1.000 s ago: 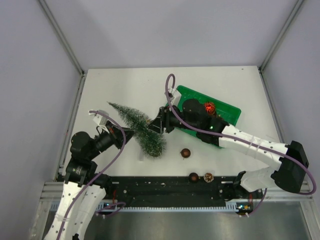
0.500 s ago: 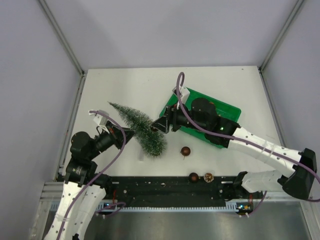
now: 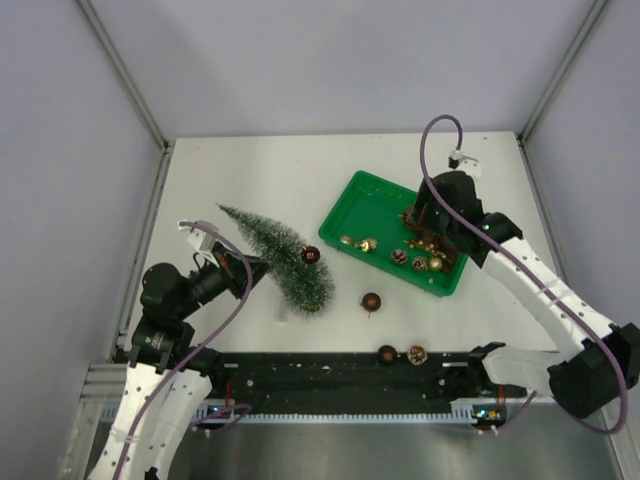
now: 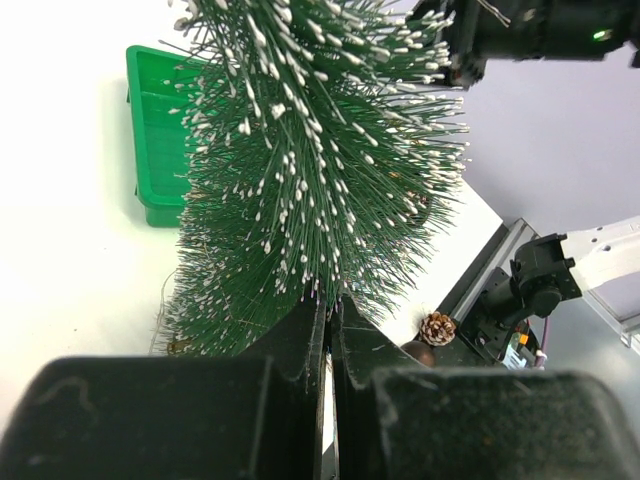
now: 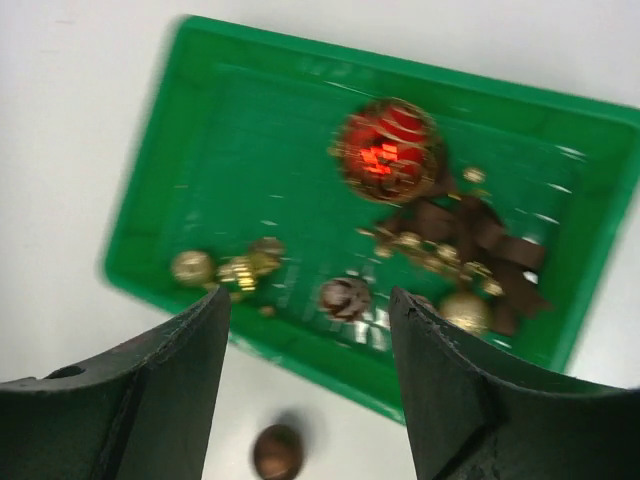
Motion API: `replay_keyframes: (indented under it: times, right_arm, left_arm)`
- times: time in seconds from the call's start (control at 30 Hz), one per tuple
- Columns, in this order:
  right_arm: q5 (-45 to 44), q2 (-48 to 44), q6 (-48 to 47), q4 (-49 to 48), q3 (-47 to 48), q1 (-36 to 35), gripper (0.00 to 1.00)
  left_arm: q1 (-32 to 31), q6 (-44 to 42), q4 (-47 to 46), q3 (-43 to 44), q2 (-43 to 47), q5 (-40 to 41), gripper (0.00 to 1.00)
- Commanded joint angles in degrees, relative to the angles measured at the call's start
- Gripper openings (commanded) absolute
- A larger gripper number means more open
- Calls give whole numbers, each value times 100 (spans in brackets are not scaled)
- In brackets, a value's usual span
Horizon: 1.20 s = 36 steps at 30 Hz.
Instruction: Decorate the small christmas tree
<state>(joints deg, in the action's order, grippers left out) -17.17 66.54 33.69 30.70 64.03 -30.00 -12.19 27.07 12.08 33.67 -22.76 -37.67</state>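
The small christmas tree (image 3: 280,258) lies tilted on the white table, its tip pointing to the far left. A dark red ball (image 3: 310,255) sits in its bristles. My left gripper (image 3: 257,268) is at the tree's near-left side, shut on its lower bristles (image 4: 300,180). In the left wrist view the fingertips of that gripper (image 4: 330,305) pinch the branches. My right gripper (image 3: 420,218) hangs over the green tray (image 3: 362,200). It stands open and empty (image 5: 310,310) above a small pinecone (image 5: 345,297). A red glitter ball (image 5: 387,150) and a brown bow (image 5: 470,235) lie further back in the tray.
Gold balls (image 5: 192,267) lie at the tray's left end. A brown ball (image 3: 371,302) rests on the table between tree and tray. Another brown ball (image 3: 386,353) and a pinecone (image 3: 417,354) lie by the table's near edge, next to the arms' base rail.
My right gripper has left the dark red ball on the tree, opened wider and swung back right to above the tray. The left arm and tree have not moved.
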Motion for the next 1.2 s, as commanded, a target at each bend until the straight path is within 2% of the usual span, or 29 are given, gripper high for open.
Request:
replay_keyframes:
  times: [0.0, 0.1, 0.17, 0.47, 0.83, 0.97, 1.17]
  right_arm:
    - [-981, 218, 234, 772, -565, 582, 64]
    - [-1017, 289, 225, 508, -944, 907, 62]
    - [-833, 368, 191, 324, -1102, 1013, 58]
    - [-367, 755, 445, -10, -1656, 1014, 55]
    - [-533, 1308, 577, -520, -1938, 1022, 53]
    - [-586, 1449, 542, -688, -1947, 1014, 47]
    - [-604, 1231, 445, -837, -2061, 1022, 27]
  left_arm:
    - [14, -140, -223, 236, 9, -30, 0]
    - [14, -176, -179, 272, 0, -21, 0]
    - [14, -158, -179, 272, -9, -21, 0]
    - [14, -176, -171, 254, -26, 14, 0]
    - [14, -176, -179, 193, 18, 58, 0]
    - [14, -185, -162, 175, 18, 67, 0]
    - [14, -202, -144, 193, 9, 76, 0]
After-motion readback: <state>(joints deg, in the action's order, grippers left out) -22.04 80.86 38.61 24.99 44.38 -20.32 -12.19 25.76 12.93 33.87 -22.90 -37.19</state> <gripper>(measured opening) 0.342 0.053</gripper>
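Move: The gold ball I'm going for in the green tray lies about 8 cm to the right of my open right hand, 2 cm back and some 20 cm below. Just beyond the ball, by about 5 cm, is the brown ribbon; a pinecone sits roughly 4 cm to its left, level with it, and the red ball 13 cm farther out and 5 cm to its left. From my left hand, the gold ball is about 42 cm right, 11 cm ahead and 22 cm down. I drop my right hand about 20 cm into the tray, swinging 9 cm to the right in the first part, then sinking almost straight down onto the gold ball. Meanwhile my wrist tips the fingers some 25 degrees farther down and turns a little clockwise; once low, I ease slightly forward and close the fingertips on both sides of the ball. ##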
